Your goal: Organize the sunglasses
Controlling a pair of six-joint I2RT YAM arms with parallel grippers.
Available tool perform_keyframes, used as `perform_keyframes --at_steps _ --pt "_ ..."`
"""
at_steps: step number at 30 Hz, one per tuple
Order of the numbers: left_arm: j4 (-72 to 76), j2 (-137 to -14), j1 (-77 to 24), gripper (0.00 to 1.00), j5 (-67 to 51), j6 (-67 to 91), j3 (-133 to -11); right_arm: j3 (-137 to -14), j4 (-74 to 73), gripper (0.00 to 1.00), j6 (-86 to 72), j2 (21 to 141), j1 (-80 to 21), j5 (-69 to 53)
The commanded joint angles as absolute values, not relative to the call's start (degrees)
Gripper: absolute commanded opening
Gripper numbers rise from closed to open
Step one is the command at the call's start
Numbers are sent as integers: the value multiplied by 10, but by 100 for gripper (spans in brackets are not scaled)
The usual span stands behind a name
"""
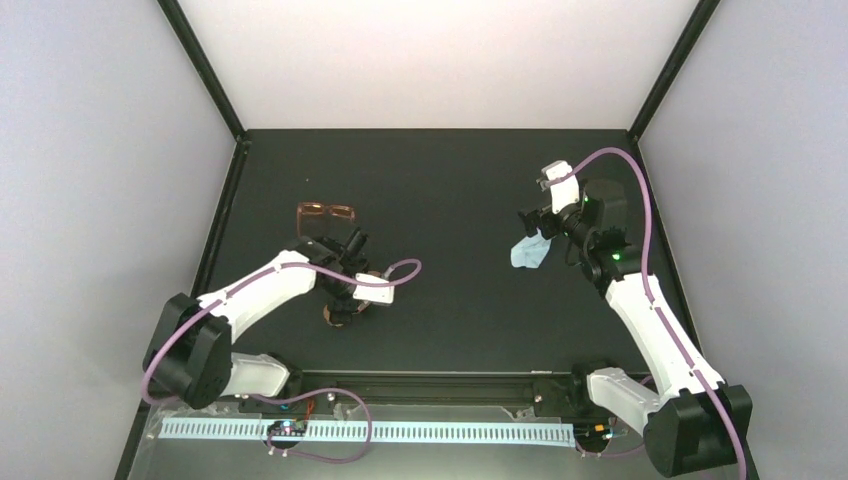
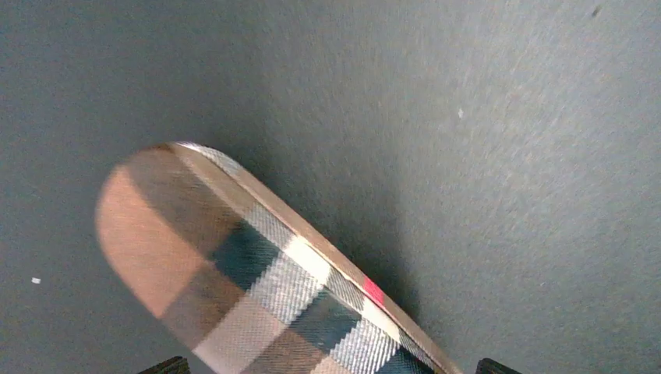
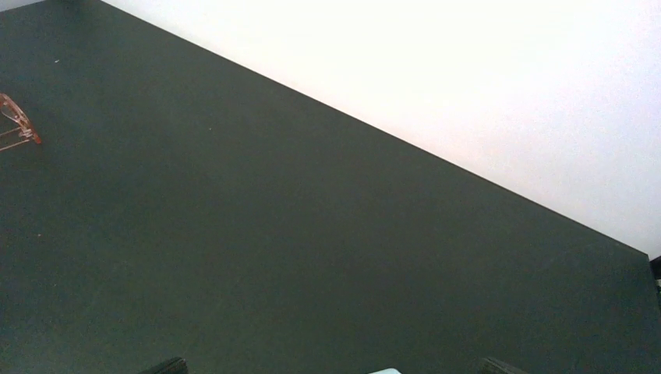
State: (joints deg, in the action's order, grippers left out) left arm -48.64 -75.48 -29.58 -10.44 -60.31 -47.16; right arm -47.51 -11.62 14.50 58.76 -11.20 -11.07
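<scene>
The sunglasses [image 1: 325,213], with a thin reddish-brown frame, lie on the black table left of centre at the back; one corner of them [image 3: 15,126] shows at the left edge of the right wrist view. My left gripper [image 1: 346,303] points down over a plaid brown case [image 2: 249,288] and is open. Its fingertips [image 2: 167,365] stand wide at the bottom corners, apart from the case on both sides. My right gripper [image 1: 535,207] hovers open at the right, just above a light-blue cloth [image 1: 530,252]. Nothing is between its fingertips [image 3: 167,365].
The case [image 1: 340,313] lies mostly hidden under the left wrist, nearer than the sunglasses. A sliver of the cloth [image 3: 384,371] shows at the bottom of the right wrist view. Black frame posts and pale walls bound the table [image 1: 440,190].
</scene>
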Motion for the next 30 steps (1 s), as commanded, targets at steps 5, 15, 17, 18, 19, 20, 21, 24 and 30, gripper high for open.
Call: perform_keyframes --at_steps 5,15,17,18,19,20,21,24,30 --pt "-412 -830 -286 99 -58 -539 -467 -478 -115 100 157 576 -114 -130" --pt "-344 -812 -285 95 -47 -448 -407 -476 -115 100 159 580 -114 -132" --pt "-345 -801 -281 93 -48 -448 -401 -476 -116 100 159 580 -115 -132" --pt "-346 -797 -279 91 -51 -448 -398 -476 -116 100 160 581 -114 -132" --pt "-349 -796 -276 89 -56 -448 -398 -476 -116 100 160 580 -114 -133" --pt "-351 -795 -274 87 -60 -447 -398 -476 -116 100 160 580 -114 -132" --pt "-351 -797 -272 82 -64 -445 -398 -476 -116 100 161 580 -114 -132" --pt "-352 -800 -269 70 -76 -434 -401 -476 -115 100 160 578 -114 -135" --pt "-347 -790 -269 48 -129 -407 -417 -472 -109 100 157 579 -114 -151"
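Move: The plaid sunglasses case lies right under the open left hand, its middle some 2 cm ahead, level sideways and about 5 cm below; its right end slants away from the robot, across the line of the fingers. The sunglasses lie roughly 18 cm ahead of that hand, 9 cm to its left and 6 cm below. From the right hand the case is about 38 cm to the left, 12 cm back and 24 cm lower. Over the case the left hand sinks about 4.5 cm, easing some 2 cm forward as the open fingers come down astride the case's long sides. It then stays low, turns counter-clockwise by roughly 20 degrees in all, and closes part-way until the fingers pinch the case near its middle. ##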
